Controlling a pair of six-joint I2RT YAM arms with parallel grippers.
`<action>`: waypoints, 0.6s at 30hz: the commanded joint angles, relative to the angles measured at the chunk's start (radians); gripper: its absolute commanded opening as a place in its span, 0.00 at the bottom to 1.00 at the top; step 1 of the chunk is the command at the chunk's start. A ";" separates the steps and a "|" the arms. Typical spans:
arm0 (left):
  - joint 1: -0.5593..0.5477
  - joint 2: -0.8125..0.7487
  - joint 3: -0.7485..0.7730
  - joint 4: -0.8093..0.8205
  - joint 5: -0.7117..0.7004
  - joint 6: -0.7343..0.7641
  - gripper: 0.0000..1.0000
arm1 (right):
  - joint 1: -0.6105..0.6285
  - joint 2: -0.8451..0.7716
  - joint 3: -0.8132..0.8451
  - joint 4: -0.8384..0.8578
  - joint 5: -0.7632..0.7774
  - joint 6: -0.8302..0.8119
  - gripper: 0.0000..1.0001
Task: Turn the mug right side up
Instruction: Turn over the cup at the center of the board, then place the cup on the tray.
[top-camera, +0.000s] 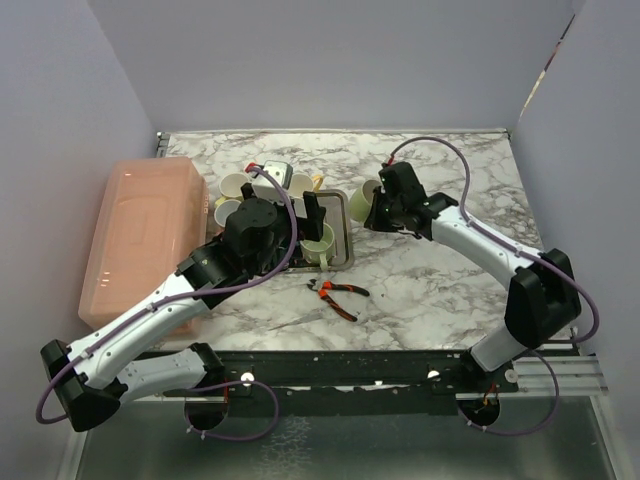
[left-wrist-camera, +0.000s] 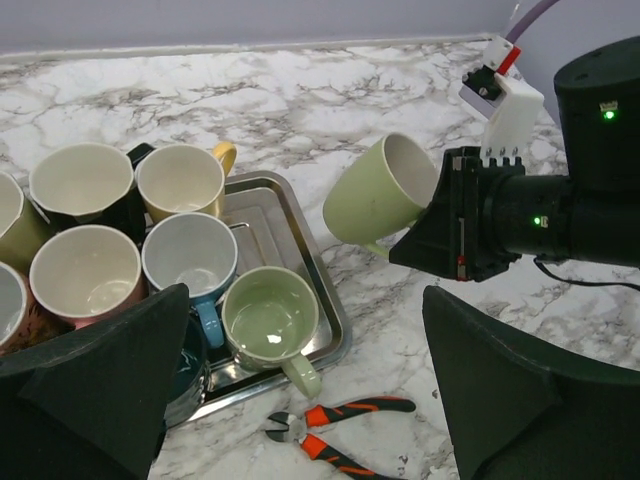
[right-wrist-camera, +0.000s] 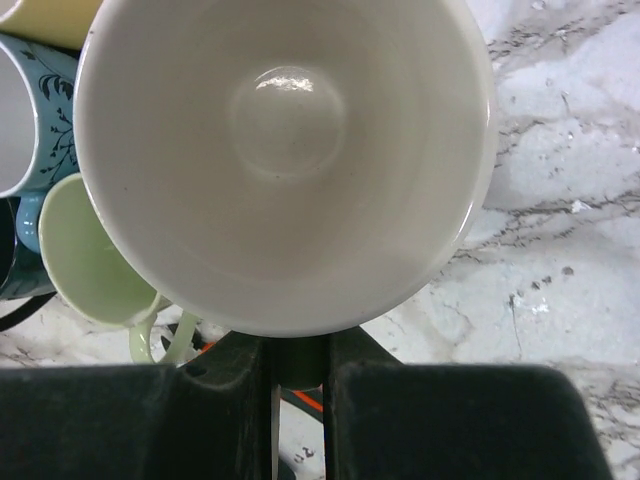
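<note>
A pale green mug (top-camera: 360, 203) (left-wrist-camera: 385, 190) hangs tilted on its side just right of the metal tray (top-camera: 345, 252), mouth facing the right wrist camera. Its white inside (right-wrist-camera: 285, 150) fills that view. My right gripper (top-camera: 380, 210) (left-wrist-camera: 455, 225) (right-wrist-camera: 297, 362) is shut on the mug's handle, which shows green between the fingers. My left gripper (top-camera: 290, 225) (left-wrist-camera: 305, 300) stands wide open above the tray's near right corner, over an upright green mug (left-wrist-camera: 270, 320), holding nothing.
The tray (left-wrist-camera: 325, 290) holds several upright mugs in cream, yellow, blue, pink and green. Orange-handled pliers (top-camera: 338, 295) (left-wrist-camera: 335, 425) lie on the marble in front of the tray. A pink lidded box (top-camera: 140, 235) sits at the left.
</note>
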 joint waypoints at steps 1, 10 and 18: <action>-0.001 -0.005 -0.023 -0.041 -0.035 -0.007 0.99 | 0.007 0.074 0.086 0.069 -0.041 -0.027 0.01; 0.000 0.026 -0.004 -0.084 -0.068 -0.005 0.99 | 0.054 0.281 0.263 0.055 -0.023 -0.070 0.01; 0.000 0.028 -0.004 -0.099 -0.066 -0.007 0.99 | 0.086 0.426 0.405 -0.019 0.017 -0.135 0.01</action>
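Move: The right hand holds the light green mug by its handle. The free far-right corner of the tray lies about 9 cm ahead of it, 9 cm left and 10 cm below. Around that corner stand three mugs, tops a little below the hand: the tray's own green mug 12 cm left and 1 cm back, the blue mug 18 left and 5 ahead, the yellow mug 16 left and 12 ahead. From the left hand the corner is roughly 19 cm ahead, 5 right and 28 below. With the mug's handle still pinched, the right hand carries it left and forward while sinking, towards the tray's free far-right corner beside the yellow and blue mugs, some 10 cm in all and mostly leftward at the end. It turns a little counter-clockwise, under 10 degrees. The open left hand, holding nothing, sinks about 3 cm. ##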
